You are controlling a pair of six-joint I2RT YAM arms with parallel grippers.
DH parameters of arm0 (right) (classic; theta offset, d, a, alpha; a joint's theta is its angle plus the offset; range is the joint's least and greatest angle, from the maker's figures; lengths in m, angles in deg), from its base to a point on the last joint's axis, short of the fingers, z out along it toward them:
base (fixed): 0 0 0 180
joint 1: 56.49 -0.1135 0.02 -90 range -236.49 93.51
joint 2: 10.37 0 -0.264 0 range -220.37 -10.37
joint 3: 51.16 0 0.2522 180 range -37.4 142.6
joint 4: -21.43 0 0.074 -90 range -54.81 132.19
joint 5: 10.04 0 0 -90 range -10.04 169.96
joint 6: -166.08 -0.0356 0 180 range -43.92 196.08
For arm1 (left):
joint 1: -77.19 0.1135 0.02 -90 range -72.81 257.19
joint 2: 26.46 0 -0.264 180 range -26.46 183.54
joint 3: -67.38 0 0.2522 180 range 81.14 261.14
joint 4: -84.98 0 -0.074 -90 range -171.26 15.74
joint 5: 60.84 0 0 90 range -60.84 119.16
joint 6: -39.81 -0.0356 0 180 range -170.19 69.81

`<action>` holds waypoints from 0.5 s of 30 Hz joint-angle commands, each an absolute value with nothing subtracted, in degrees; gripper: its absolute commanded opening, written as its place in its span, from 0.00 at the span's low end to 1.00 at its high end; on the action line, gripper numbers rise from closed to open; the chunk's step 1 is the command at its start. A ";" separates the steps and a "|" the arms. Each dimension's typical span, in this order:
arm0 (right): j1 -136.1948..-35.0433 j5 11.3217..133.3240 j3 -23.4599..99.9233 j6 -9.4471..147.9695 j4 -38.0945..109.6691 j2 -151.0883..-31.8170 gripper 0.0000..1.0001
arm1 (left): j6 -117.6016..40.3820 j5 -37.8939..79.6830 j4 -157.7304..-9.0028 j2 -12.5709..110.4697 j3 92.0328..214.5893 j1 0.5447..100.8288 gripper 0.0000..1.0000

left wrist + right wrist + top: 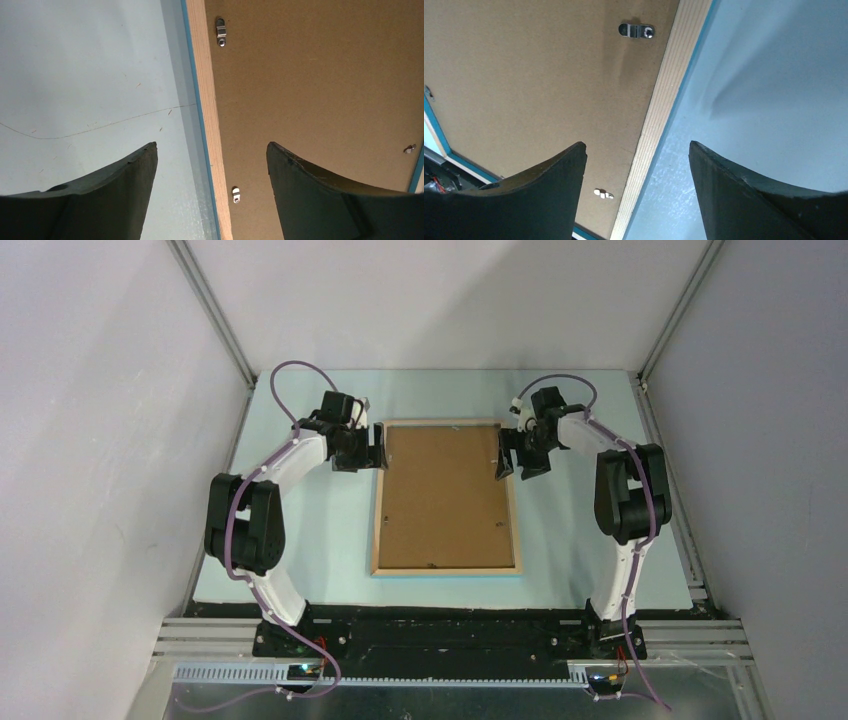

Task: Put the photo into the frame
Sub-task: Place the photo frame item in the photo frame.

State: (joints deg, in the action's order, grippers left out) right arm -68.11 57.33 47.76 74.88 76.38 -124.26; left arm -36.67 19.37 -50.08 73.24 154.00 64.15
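The frame [445,569] lies face down in the middle of the table, its light wood back up and a thin blue edge showing. A brown backing board [445,495] fills it. The photo is hidden. My left gripper [378,455] is open over the frame's left rail near the far end. In the left wrist view that gripper [211,146] straddles the rail [205,75], one finger over the table, one over the board [310,75]. My right gripper [508,455] is open likewise, straddling [636,145] the right rail [674,70]. Nothing is held.
Small metal turn clips [220,31] [236,194] [636,30] [603,194] sit on the backing board along both rails. The pale blue mat [300,540] covers the table. Grey enclosure walls stand left, right and behind.
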 commanded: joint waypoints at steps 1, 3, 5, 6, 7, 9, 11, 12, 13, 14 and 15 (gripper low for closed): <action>-68.12 57.81 45.60 75.75 71.24 -121.93 0.76 | -35.77 17.41 -51.27 73.31 154.33 64.59 0.85; -68.01 57.16 45.23 75.56 70.62 -122.11 0.73 | -35.47 16.81 -51.26 74.21 154.57 64.58 0.85; -68.01 56.48 45.04 75.35 70.27 -122.29 0.71 | -35.17 16.40 -51.27 75.22 155.19 64.60 0.85; -67.96 56.27 44.95 75.32 70.13 -122.32 0.71 | -34.99 16.25 -51.24 75.95 155.39 64.61 0.85; -68.04 55.89 44.75 75.27 69.92 -122.45 0.70 | -34.90 16.20 -51.22 76.25 155.78 64.62 0.85; -68.08 55.50 44.68 75.15 69.71 -122.82 0.67 | -34.68 15.92 -51.21 77.19 156.24 64.60 0.85; -68.16 55.19 44.69 75.18 69.65 -123.25 0.65 | -34.56 16.01 -51.20 77.92 156.59 64.57 0.86; -68.15 55.14 44.62 75.19 69.67 -123.60 0.63 | -34.59 16.08 -51.20 78.21 156.61 64.54 0.86; -68.17 54.93 44.61 75.22 69.61 -123.77 0.62 | -34.61 16.31 -51.20 78.35 156.70 64.58 0.87; -68.16 54.72 44.60 75.25 69.57 -124.11 0.59 | -34.74 16.40 -51.16 78.42 156.71 64.54 0.87; -68.12 54.73 44.60 75.23 69.52 -124.28 0.58 | -34.77 16.59 -51.13 78.47 156.72 64.58 0.87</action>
State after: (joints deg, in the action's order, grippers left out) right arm -68.11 56.06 44.75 74.78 71.18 -124.28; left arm -35.23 16.93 -50.28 78.47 154.13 64.19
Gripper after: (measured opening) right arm 0.604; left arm 0.867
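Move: The upper-left metal clip on the brown backing board lies about 4 cm right of the left hand, 2 cm ahead and 8 cm below; the lower-left clip is some 11 cm back and 4 cm right. The upper-right clip sits about 4 cm left of the right hand, 3 cm ahead and 5 cm below, with the lower-right clip roughly 11 cm back and 4 cm left of that hand. Left hand sinks 3 cm towards the upper-left clip, fingers open; right hand dips 1 cm, its fingers partly closing. ##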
